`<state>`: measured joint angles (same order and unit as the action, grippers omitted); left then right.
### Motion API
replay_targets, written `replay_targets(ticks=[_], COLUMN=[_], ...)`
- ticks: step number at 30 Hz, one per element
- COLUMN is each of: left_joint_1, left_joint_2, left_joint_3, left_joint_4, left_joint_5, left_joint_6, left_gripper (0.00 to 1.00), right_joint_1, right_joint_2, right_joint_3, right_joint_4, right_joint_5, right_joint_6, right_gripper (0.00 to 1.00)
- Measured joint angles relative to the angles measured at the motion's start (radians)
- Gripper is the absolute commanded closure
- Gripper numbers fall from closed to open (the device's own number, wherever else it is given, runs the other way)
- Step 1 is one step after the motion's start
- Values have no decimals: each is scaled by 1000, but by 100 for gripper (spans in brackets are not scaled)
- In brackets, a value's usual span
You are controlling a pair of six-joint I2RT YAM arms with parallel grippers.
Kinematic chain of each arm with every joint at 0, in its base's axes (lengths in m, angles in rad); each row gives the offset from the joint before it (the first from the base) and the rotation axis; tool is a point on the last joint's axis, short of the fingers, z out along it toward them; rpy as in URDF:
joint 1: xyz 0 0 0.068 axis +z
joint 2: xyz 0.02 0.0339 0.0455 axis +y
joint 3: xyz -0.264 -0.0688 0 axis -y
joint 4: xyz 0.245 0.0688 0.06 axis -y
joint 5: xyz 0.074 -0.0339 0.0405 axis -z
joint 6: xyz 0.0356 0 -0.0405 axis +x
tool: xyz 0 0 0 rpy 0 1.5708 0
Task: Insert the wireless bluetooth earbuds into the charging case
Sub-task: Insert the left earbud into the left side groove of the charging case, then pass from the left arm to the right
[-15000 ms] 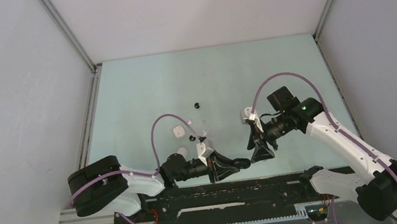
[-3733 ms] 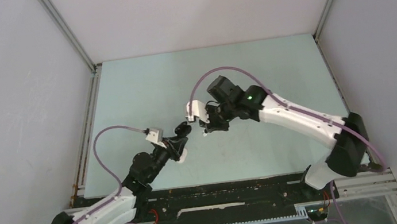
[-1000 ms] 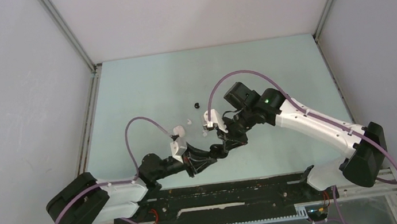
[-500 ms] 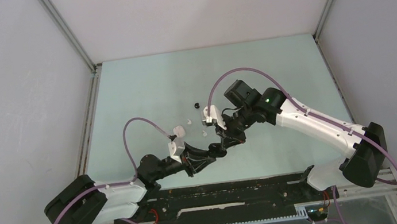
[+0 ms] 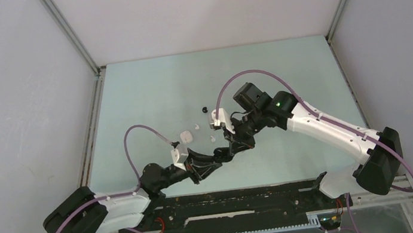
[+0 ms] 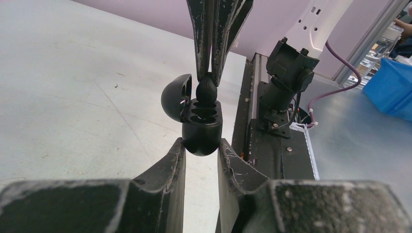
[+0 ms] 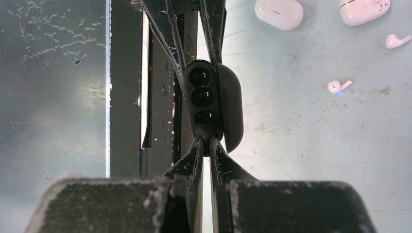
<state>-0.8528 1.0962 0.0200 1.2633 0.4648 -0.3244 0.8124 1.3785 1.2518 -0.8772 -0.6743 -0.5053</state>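
Note:
My left gripper (image 6: 200,145) is shut on the lower body of a black charging case (image 6: 201,128), held above the table with its lid (image 6: 176,97) swung open. My right gripper (image 7: 208,143) is shut on a black earbud (image 6: 206,91) and comes down onto the case from above. The bud sits at the case's end socket (image 7: 209,131); two further sockets (image 7: 201,87) show empty. In the top view both grippers (image 5: 221,155) (image 5: 233,148) meet at the case (image 5: 227,152), near the table's front.
Two white cases (image 7: 279,12) (image 7: 364,9) and two white earbuds (image 7: 340,86) (image 7: 397,41) lie on the table beyond the grippers. A small black earbud (image 5: 204,110) lies farther back. The black base rail (image 5: 233,200) runs along the near edge.
The left arm has swung slightly left and both grippers, still joined at the case, have drifted a little toward the back. The left grip is unchanged; the right gripper has shut on the earbud.

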Motion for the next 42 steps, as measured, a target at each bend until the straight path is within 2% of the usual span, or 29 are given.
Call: replay_targets(ticks=[20,25,28,35,42], left_joint_1=[7,7,9,11,11], left_joint_2=[-13,-19,-24,-25,-10], left_joint_3=[-8,-8,-8,-8,-8], left_joint_4=[0,0,0,0,2], left_joint_5=[-16,-17,-18,-18,-16], left_joint_6=[-1,-1,-1,-7,-16], left_gripper=[100,100,100,100,100], right_joint_1=[14,15,19,13,-79], right_joint_2=[29,29,29,17,-65], right_joint_3=[0,0,0,1,30], right_joint_4=[40,42,41,4,-42], right_joint_5=[-1,-2,-3,-14,-65], right_joint_6=[27,31,32,14,-4], right_gripper=[94,76,70,68,64])
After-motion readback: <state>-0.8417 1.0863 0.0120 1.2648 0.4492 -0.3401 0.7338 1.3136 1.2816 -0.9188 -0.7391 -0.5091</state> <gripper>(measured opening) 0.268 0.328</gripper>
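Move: The charging case, held in the left fingers, has its middle about 2 cm to the right of the left hand and 1 cm farther out. From the right hand, which pinches the left earbud at the case's near-end groove, that middle lies some 2 cm left and 1 cm below. On the table about 17 cm below the right hand, a white earbud lies some 16 cm ahead and 6 cm left, a white case 18 cm ahead and 16 cm left. Leftward and slightly down by about 1 cm, the right hand eases the pinched earbud into the case's end groove after a short pause, then holds there and opens its fingers. Once they are open it backs off quickly, rising some 3.5 cm and drawing about 2.5 cm to the right, away from the case. The left hand keeps its grip and holds the case nearly still. ##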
